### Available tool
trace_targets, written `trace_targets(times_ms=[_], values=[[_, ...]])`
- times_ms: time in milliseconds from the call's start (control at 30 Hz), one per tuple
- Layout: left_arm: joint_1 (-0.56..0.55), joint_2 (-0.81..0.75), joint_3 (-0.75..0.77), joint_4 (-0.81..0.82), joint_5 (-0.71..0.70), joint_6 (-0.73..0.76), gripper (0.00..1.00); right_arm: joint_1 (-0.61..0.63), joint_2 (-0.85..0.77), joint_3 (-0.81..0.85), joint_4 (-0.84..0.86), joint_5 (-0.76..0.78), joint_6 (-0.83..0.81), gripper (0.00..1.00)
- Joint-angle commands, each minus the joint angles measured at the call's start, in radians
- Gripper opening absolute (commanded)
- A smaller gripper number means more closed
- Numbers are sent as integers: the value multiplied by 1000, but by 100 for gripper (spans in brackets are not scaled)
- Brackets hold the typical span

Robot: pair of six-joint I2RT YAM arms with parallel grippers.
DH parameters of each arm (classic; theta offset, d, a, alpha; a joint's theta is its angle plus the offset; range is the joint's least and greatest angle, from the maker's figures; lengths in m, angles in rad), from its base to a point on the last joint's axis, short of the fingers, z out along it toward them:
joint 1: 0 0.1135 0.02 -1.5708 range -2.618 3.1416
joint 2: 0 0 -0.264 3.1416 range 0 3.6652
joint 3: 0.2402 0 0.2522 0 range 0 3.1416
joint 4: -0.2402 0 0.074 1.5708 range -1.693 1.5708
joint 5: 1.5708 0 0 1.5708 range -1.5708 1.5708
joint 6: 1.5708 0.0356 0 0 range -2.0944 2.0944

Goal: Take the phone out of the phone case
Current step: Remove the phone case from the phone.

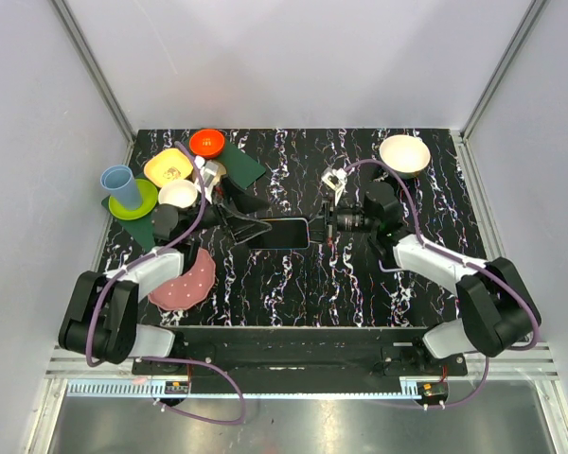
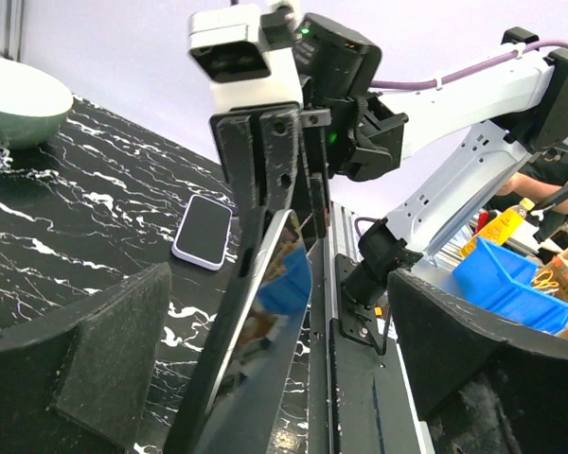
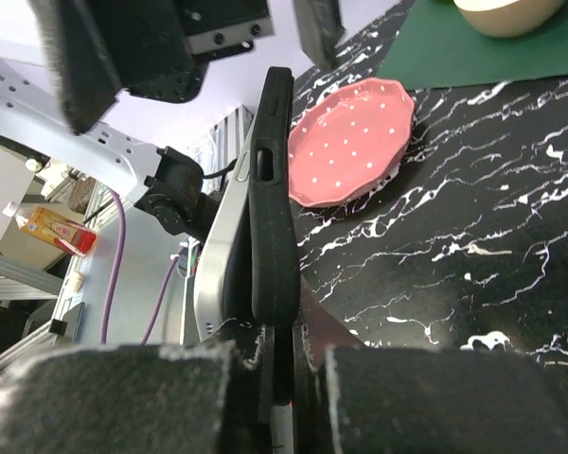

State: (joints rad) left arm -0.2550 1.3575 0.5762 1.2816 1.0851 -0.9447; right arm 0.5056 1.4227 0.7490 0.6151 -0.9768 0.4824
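Note:
The phone (image 1: 282, 233) stands on its long edge above the middle of the table, still partly in its black phone case (image 3: 273, 189). Its silver side (image 3: 218, 255) has come away from the case along one edge. My right gripper (image 3: 298, 369) is shut on the case's near end; from above it sits at the phone's right end (image 1: 324, 225). My left gripper (image 2: 284, 378) is open wide at the phone's left end. Its fingers (image 2: 104, 350) stand apart on either side of the glossy screen (image 2: 275, 312) without touching it.
A pink dotted plate (image 1: 185, 281) lies near the left arm. At the back left are a blue cup (image 1: 121, 184), a green plate (image 1: 137, 200), a yellow dish (image 1: 168, 168), a red bowl (image 1: 207, 143) and a green mat (image 1: 241, 165). A cream bowl (image 1: 404, 154) sits back right. A small white-cased phone (image 2: 204, 231) lies flat.

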Motion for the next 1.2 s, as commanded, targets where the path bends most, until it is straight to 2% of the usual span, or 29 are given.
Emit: trace_targets(times_ms=[0,100,300,333,367,400,433,500,533,900,1167], values=[[5,-55,53,157,16,76,99,-6,18,84,-86,20,-45,0],[5,-86,83,9,15,161,99,-6,35,101,-132,29,-54,0],[-7,-172,169,-455,-25,490,99,-7,74,130,-189,30,-56,0],[-21,-188,188,-625,-34,615,99,-7,81,133,-193,32,-56,0],[-30,-195,233,-722,-54,691,99,-6,87,138,-202,35,-57,0],[-42,-208,250,-810,-63,840,99,-6,90,141,-210,36,-59,0],[-73,-215,269,-961,-79,913,99,-7,94,148,-219,41,-61,0],[-111,-227,310,-1095,-143,1095,99,-6,108,159,-245,40,-62,0],[-143,-233,312,-1151,-154,1128,99,-7,111,167,-255,38,-62,0],[-338,-213,344,-1363,-402,1521,99,-7,107,173,-272,3,-65,0],[-424,-216,281,-1345,-542,1627,99,-9,101,181,-281,-6,-62,0]])
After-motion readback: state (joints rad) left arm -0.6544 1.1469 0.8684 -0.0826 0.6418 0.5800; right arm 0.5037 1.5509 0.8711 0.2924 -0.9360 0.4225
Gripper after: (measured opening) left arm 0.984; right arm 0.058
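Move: The cased phone, its screen facing up and back, reaches in from the right: its middle lies about 4 cm right of the wide-open left hand, 2 cm back and 3 cm lower. The black phone case is only partly off, on the underside, about 4 cm down. On the table 20 cm down, the pink plate is roughly 23 cm left and 11 cm back, the brown bowl 15 cm left and 16 cm ahead. For the right hand, pinching the phone's right end, phone and case centre about 6 cm left. Up about 4 cm first, then right and down, the open left hand arcs over the phone, ending some 5 cm right of and 5 cm below its start. Its wrist rolls and tips over, so that the fingers go from pointing slightly up to slightly down, spread astride the phone's long edges with the screen in view. Meanwhile the right hand keeps its pinch and lowers phone and case, easing a little forward and tilting slightly. ##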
